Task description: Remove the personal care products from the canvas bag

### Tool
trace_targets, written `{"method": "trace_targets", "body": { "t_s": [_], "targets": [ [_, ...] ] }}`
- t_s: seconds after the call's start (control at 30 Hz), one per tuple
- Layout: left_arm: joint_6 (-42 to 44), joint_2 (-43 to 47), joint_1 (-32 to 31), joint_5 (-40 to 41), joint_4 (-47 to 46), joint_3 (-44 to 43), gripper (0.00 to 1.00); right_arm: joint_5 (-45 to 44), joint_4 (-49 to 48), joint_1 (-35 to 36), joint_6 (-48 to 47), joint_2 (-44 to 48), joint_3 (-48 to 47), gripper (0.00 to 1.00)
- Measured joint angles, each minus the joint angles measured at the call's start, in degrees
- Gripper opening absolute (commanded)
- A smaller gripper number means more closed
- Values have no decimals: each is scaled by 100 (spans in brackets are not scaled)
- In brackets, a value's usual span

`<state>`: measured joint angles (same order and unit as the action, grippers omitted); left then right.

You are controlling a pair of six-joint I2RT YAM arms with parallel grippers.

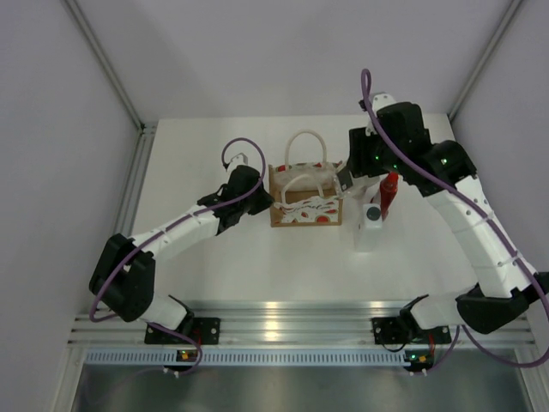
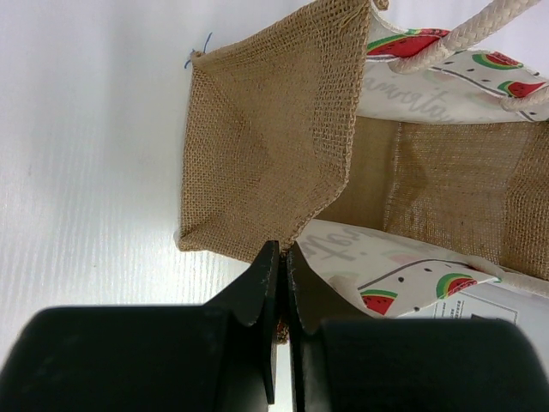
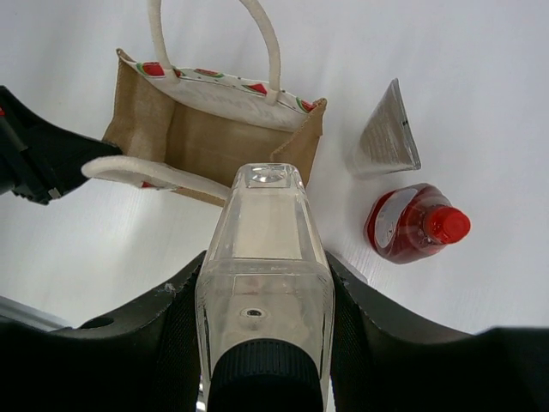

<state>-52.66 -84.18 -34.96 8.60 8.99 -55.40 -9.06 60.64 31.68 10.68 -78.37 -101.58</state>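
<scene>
The canvas bag stands open mid-table, and nothing shows inside it. My left gripper is shut on the rim of its burlap left end. Above the bag's right end, my right gripper is shut on a clear-white bottle, its dark cap toward the wrist. Right of the bag stand a red bottle and a second white bottle with a dark cap. A whitish-grey tube stands just beyond the red bottle.
One rope handle stands up at the back of the bag, the other droops across its mouth. Grey enclosure walls flank the white table. A metal rail runs along the near edge by the arm bases.
</scene>
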Motion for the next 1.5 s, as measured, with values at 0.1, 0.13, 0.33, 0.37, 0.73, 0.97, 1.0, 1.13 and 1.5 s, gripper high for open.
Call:
{"method": "trace_targets", "body": {
  "t_s": [0.1, 0.13, 0.33, 0.37, 0.73, 0.97, 1.0, 1.13, 1.5],
  "targets": [
    [-7, 0, 0, 0, 0, 0, 0, 42, -9, 2, 2, 208, 227, 0],
    [-15, 0, 0, 0, 0, 0, 0, 57, -15, 2, 2, 282, 350, 0],
    [-20, -42, 0, -2, 0, -7, 0, 120, 11, 122, 4, 494, 1126, 0],
    [-20, -48, 0, -2, 0, -11, 0, 131, 15, 175, 7, 494, 1220, 0],
    [-17, -63, 0, 46, 0, -11, 0, 157, -238, 811, 149, 848, 2079, 0],
    [-17, -63, 0, 66, 2, -11, 0, 98, -291, 984, 201, 778, 2433, 0],
    [-17, -63, 0, 68, 2, -11, 0, 68, -278, 984, 201, 767, 2433, 0],
    [-17, -63, -2, 66, 2, -11, 0, -79, -275, 984, 201, 769, 2433, 0],
    [-17, -72, 0, 66, 2, -11, 0, 22, -352, 994, 201, 654, 2706, 0]
  ]
}}
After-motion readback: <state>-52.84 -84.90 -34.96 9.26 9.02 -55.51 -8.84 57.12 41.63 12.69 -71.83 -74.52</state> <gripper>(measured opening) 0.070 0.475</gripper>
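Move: The right hand already holds a clear bottle high up; the bare table spot it goes for lies about 34 cm below, 5 cm back and 5 cm left. The white bottle stands some 3 cm back and 3 cm right of the hand, 27 cm below; the canvas bag's middle is 8 cm ahead, 14 cm left, 28 cm down. From the left hand, the bare spot is roughly 19 cm right, 9 cm back, 14 cm lower. The right hand lowers the clear bottle about 13 cm and back 7 cm towards the bare spot, grip kept. ##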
